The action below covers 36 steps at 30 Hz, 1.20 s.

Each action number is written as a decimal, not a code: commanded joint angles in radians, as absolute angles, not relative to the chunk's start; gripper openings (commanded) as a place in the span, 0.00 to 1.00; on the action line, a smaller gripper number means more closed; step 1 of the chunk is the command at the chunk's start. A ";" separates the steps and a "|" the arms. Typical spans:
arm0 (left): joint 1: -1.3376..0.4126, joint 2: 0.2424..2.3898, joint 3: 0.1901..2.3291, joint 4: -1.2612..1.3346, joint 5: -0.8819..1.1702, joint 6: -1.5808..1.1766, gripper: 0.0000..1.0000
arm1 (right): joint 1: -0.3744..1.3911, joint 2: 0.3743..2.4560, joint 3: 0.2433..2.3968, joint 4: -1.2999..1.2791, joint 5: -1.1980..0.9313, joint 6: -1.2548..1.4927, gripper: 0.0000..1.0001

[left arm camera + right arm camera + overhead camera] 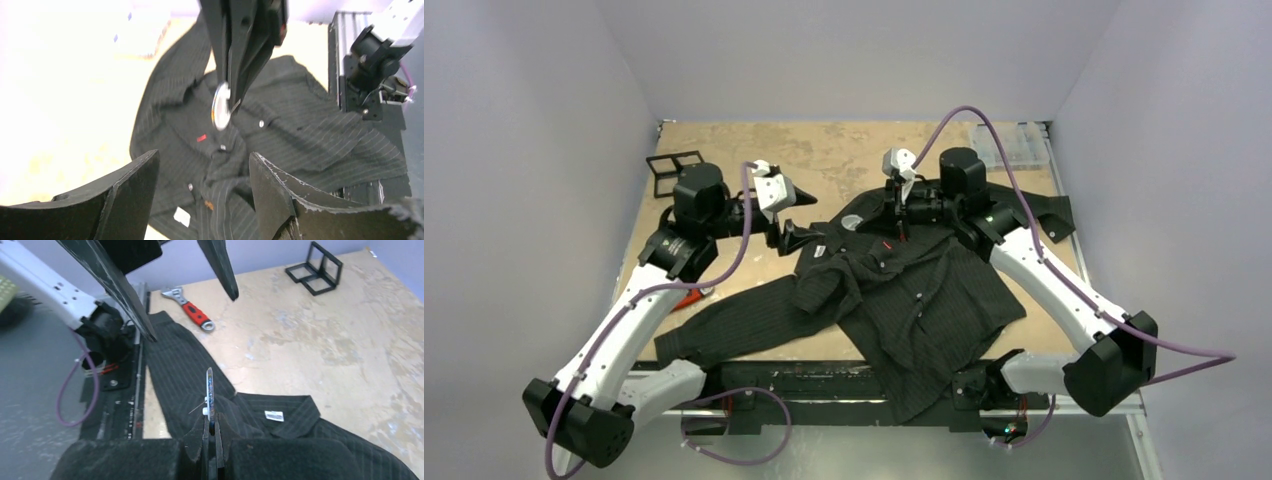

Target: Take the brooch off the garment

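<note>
The garment (904, 300), a black pinstriped shirt with white buttons, lies crumpled on the table, collar toward the far side (285, 415). My right gripper (210, 422) is shut on the brooch (210, 387), a thin round disc held edge-on with its pin sticking out to the left. In the left wrist view the brooch (220, 106) hangs as a pale disc in the right gripper's fingers (240, 60), above the shirt (310, 130). My left gripper (203, 156) is open and holds nothing. It hovers left of the collar (809, 215), facing the right gripper (902, 225).
A red-handled wrench (192, 312) lies on the table behind the shirt sleeve (689, 297). A black wire frame (674, 172) stands at the far left. A clear plastic box (1009, 145) sits at the far right corner.
</note>
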State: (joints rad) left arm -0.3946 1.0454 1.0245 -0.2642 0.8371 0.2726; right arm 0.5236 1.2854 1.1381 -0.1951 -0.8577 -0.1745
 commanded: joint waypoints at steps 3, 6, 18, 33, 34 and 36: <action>-0.477 1.038 1.159 -0.315 0.885 0.279 0.63 | 0.534 1.249 1.212 -0.238 -0.988 -0.099 0.00; -0.531 1.023 1.162 -0.356 0.853 0.319 0.60 | 0.545 1.233 1.212 -0.213 -0.991 -0.038 0.00; -0.592 1.037 1.152 -0.296 0.773 0.253 0.45 | 0.590 1.183 1.160 -0.117 -0.964 0.122 0.00; -0.606 1.029 1.164 -0.225 0.809 0.148 0.42 | 0.606 1.178 1.151 -0.086 -0.910 0.148 0.00; -0.607 1.030 1.166 -0.222 0.811 0.145 0.42 | 0.607 1.176 1.148 -0.081 -0.910 0.151 0.00; -0.609 1.034 1.170 -0.218 0.811 0.140 0.41 | 0.611 1.172 1.144 -0.078 -0.909 0.153 0.00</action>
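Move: The brooch sits pinched in my right fingertips, sticking out about 2 cm to the left of that hand. From my empty left hand it is roughly 6 cm to the right, level fore and aft and about 1 cm lower; the left fingers are about 8 cm left of my right hand. The garment lies some 20 cm below: its collar label about 3 cm ahead and 1 cm left of my left hand, the red clip about 4 cm ahead and 13 cm right of my left hand. I bring my half-open left fingers around the brooch: the left hand goes about 5 cm back and as much up and right, then creeps on right while its fingers close partway. My right hand keeps its pinch on the brooch, carries it some 6 cm back and 5 cm up, a little left too, and tilts its fingertips up roughly 10 degrees. ##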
